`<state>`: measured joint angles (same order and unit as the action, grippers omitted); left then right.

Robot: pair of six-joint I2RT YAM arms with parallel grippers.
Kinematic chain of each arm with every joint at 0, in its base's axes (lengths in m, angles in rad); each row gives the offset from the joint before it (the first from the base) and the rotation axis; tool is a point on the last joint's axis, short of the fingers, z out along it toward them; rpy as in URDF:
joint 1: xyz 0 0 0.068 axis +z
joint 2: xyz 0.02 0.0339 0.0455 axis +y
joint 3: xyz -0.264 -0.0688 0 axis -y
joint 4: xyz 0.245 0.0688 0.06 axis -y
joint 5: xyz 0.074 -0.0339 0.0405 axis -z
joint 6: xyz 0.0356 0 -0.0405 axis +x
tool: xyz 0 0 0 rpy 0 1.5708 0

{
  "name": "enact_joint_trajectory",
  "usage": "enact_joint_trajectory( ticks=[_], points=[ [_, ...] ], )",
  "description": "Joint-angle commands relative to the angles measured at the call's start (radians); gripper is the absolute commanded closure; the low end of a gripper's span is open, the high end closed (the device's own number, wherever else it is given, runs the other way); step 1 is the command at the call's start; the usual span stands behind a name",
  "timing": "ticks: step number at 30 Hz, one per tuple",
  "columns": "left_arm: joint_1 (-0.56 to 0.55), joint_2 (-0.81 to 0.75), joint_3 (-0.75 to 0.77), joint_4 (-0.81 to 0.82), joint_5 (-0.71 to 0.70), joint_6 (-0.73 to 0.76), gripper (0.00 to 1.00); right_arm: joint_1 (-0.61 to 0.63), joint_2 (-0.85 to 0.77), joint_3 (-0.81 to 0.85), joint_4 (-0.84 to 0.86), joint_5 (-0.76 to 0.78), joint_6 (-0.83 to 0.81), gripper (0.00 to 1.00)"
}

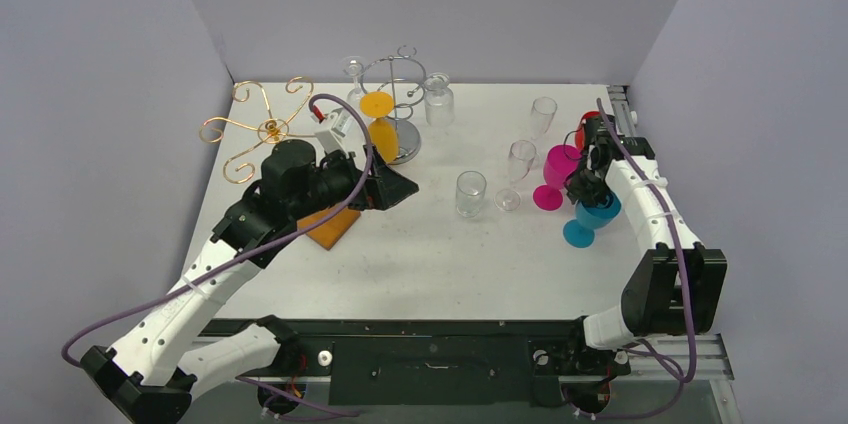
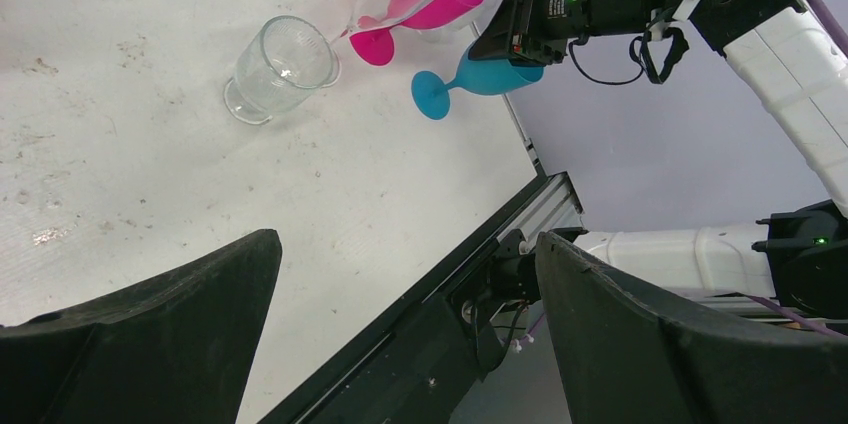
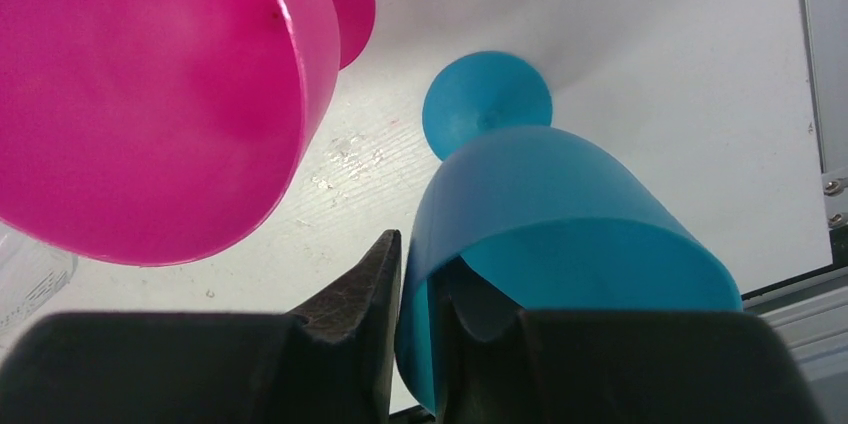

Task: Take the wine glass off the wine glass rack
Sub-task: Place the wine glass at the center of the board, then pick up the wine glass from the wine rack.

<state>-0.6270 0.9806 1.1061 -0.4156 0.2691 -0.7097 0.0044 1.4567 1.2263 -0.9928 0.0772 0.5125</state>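
The silver wine glass rack (image 1: 400, 94) stands at the back centre. An orange wine glass (image 1: 380, 119) and clear glasses (image 1: 438, 99) are at it. A blue wine glass (image 1: 590, 219) has its foot on the table at the right and leans slightly. My right gripper (image 1: 590, 189) (image 3: 425, 264) is slightly open around the rim of the blue wine glass (image 3: 540, 194), one finger inside the bowl and one outside. My left gripper (image 1: 400, 189) (image 2: 405, 239) hangs open and empty over the table in front of the rack.
A gold wire rack (image 1: 265, 129) stands at the back left. An orange block (image 1: 330, 226) lies under the left arm. A clear tumbler (image 1: 470, 194), clear stemmed glasses (image 1: 518, 159) and a pink wine glass (image 1: 558, 169) crowd the space left of the blue one.
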Motion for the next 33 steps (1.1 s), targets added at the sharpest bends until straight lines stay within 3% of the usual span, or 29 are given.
enact_joint_trajectory(
  ticks=[1, 13, 22, 28, 33],
  points=[
    [0.0, 0.003, 0.05, 0.031, 0.01, 0.016, 0.04, -0.026, -0.014, 0.001, 0.018, 0.014, -0.008, 0.85],
    [0.0, 0.031, 0.084, 0.027, 0.011, 0.009, 0.04, -0.027, -0.102, 0.079, -0.052, 0.063, -0.01, 0.62],
    [-0.002, 0.072, 0.13, 0.018, -0.019, -0.002, 0.04, -0.027, -0.201, 0.112, -0.105, 0.099, -0.01, 0.55],
    [0.0, 0.1, 0.208, -0.001, -0.119, -0.017, 0.04, -0.029, -0.272, 0.183, -0.152, 0.124, -0.015, 0.49],
    [0.0, 0.145, 0.289, -0.022, -0.285, -0.038, 0.04, -0.027, -0.333, 0.234, -0.158, 0.098, -0.014, 0.39]
  ],
)
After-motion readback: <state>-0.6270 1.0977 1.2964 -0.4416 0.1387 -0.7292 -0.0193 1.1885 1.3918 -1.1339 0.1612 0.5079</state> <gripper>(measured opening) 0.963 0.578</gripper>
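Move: The right hand is at the rim of the standing blue wine glass, whose middle is some 4 cm to its right, 1 cm back and 8 cm below. The pink wine glass is 9 cm ahead and 4 cm left, the red one 17 cm ahead and 6 cm right, both about 8 cm below. From the empty left hand, the hanging yellow wine glass is roughly 23 cm ahead, 4 cm left and 12 cm lower; the silver rack is 31 cm straight ahead, 15 cm lower. With the blue wine glass's wall between its fingertips, the right hand goes on opening to just over half, easing about 1 cm left before it climbs some 11 cm clear of the rim, drifting slightly back and left while its fingers tilt outward. The open left hand starts slowly, then speeds up forward and upward, about 4 cm each way, towards the silver rack, turning slightly counter-clockwise. ##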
